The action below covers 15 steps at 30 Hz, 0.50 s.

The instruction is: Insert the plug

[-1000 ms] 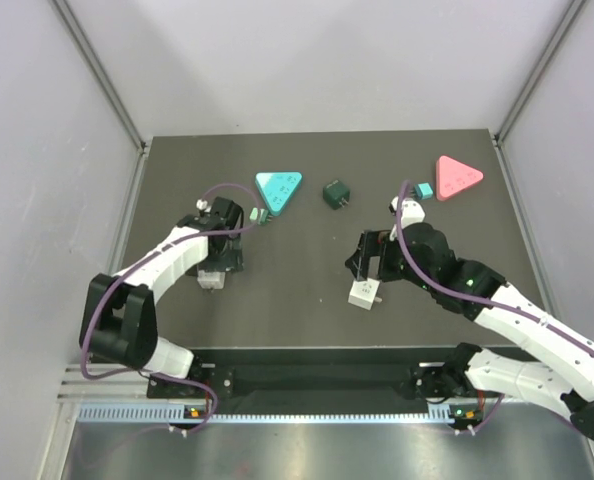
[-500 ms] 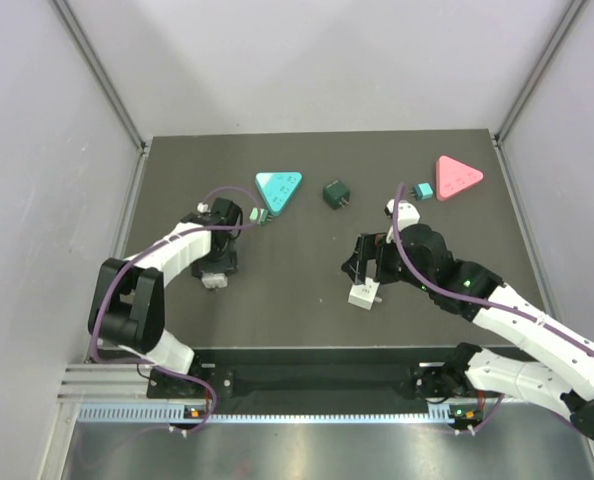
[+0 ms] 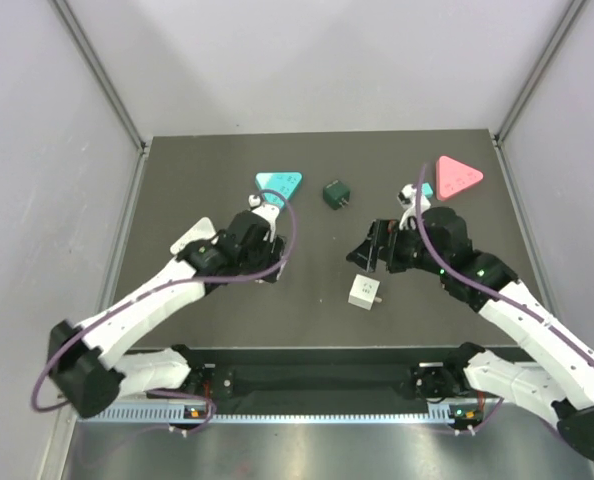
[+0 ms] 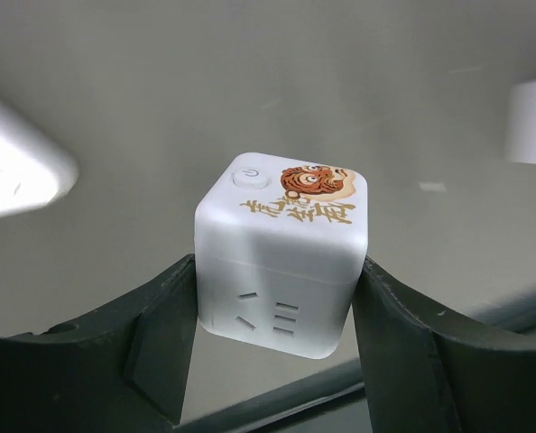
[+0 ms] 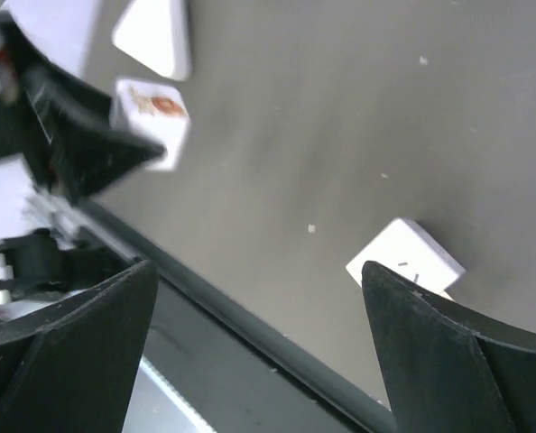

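My left gripper (image 4: 277, 361) is shut on a white socket cube (image 4: 281, 257) with a tiger picture on top and slots in its front face; both fingers press its sides. From above this gripper (image 3: 265, 262) sits left of the table's middle and hides the cube. The right wrist view also catches the cube (image 5: 151, 117). A white cube plug (image 3: 364, 291) with metal prongs lies on the dark table, also seen at the right finger's edge (image 5: 403, 262). My right gripper (image 3: 375, 255) hangs just behind it, open with nothing between its fingers (image 5: 259, 352).
A white triangular block (image 3: 192, 237) lies left of the left arm. At the back are a teal triangle (image 3: 279, 183), a dark green cube plug (image 3: 337, 193), a small teal cube (image 3: 427, 190) and a pink triangle (image 3: 458, 177). The table's front edge (image 5: 250, 316) is close.
My left arm closed on the white socket cube and swung right toward the table's middle with it, uncovering the white triangle. My right gripper kept just behind the white plug, which stayed put.
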Available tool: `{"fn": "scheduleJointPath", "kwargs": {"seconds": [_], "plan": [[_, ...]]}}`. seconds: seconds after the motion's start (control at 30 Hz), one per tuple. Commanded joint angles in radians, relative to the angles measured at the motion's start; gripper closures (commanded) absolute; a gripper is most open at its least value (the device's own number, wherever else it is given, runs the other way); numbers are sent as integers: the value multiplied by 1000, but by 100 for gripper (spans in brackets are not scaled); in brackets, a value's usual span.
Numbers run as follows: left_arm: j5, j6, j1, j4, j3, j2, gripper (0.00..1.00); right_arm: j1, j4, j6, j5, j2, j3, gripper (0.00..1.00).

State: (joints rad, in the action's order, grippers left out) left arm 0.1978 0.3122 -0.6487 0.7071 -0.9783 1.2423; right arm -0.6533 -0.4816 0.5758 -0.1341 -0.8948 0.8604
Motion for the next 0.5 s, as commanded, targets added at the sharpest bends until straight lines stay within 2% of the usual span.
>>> {"fn": "scheduleJointPath", "kwargs": {"seconds": [0.0,0.07,0.2,0.33,0.47], "plan": [[-64,-61,-104,-144,30,-156,100,83,54,-2,-268,-22,104,6],[-80,-68,-161,-196,52,-217,100,89,54,-27,-335,-56,130,8],[-118,-91,-236,-233,52,-241,100,86,69,-28,-525,-168,155,9],[-101,-120,-310,-235,20,-210,100,47,164,33,-555,-210,118,9],[-100,-148,-348,-251,1,-198,100,3,182,70,-550,-263,123,9]]}}
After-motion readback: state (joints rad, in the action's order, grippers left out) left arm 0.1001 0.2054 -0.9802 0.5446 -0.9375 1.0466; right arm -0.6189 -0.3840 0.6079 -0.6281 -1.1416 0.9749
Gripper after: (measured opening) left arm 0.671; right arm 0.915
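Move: The left hand already holds the white plug; the open right gripper is about 18 cm to its right, level in reach and some 8 cm higher. From the right hand, that held plug lies about 18 cm left, level in reach, 8 cm lower. A second white plug sits on the table roughly 17 cm below the right hand, 2 cm back and 1 cm right. The white power strip lies about 12 cm ahead of the left hand, 17 cm left and 10 cm lower. Carry the held plug to the right and back with the left hand, about 9 cm across, lifting it early and swinging the wrist clockwise to turn its printed face to the right gripper. Bring the right hand left to meet it, about 7 cm, rising then partly sinking and edging back, turning counter-clockwise with the fingers kept wide open. ##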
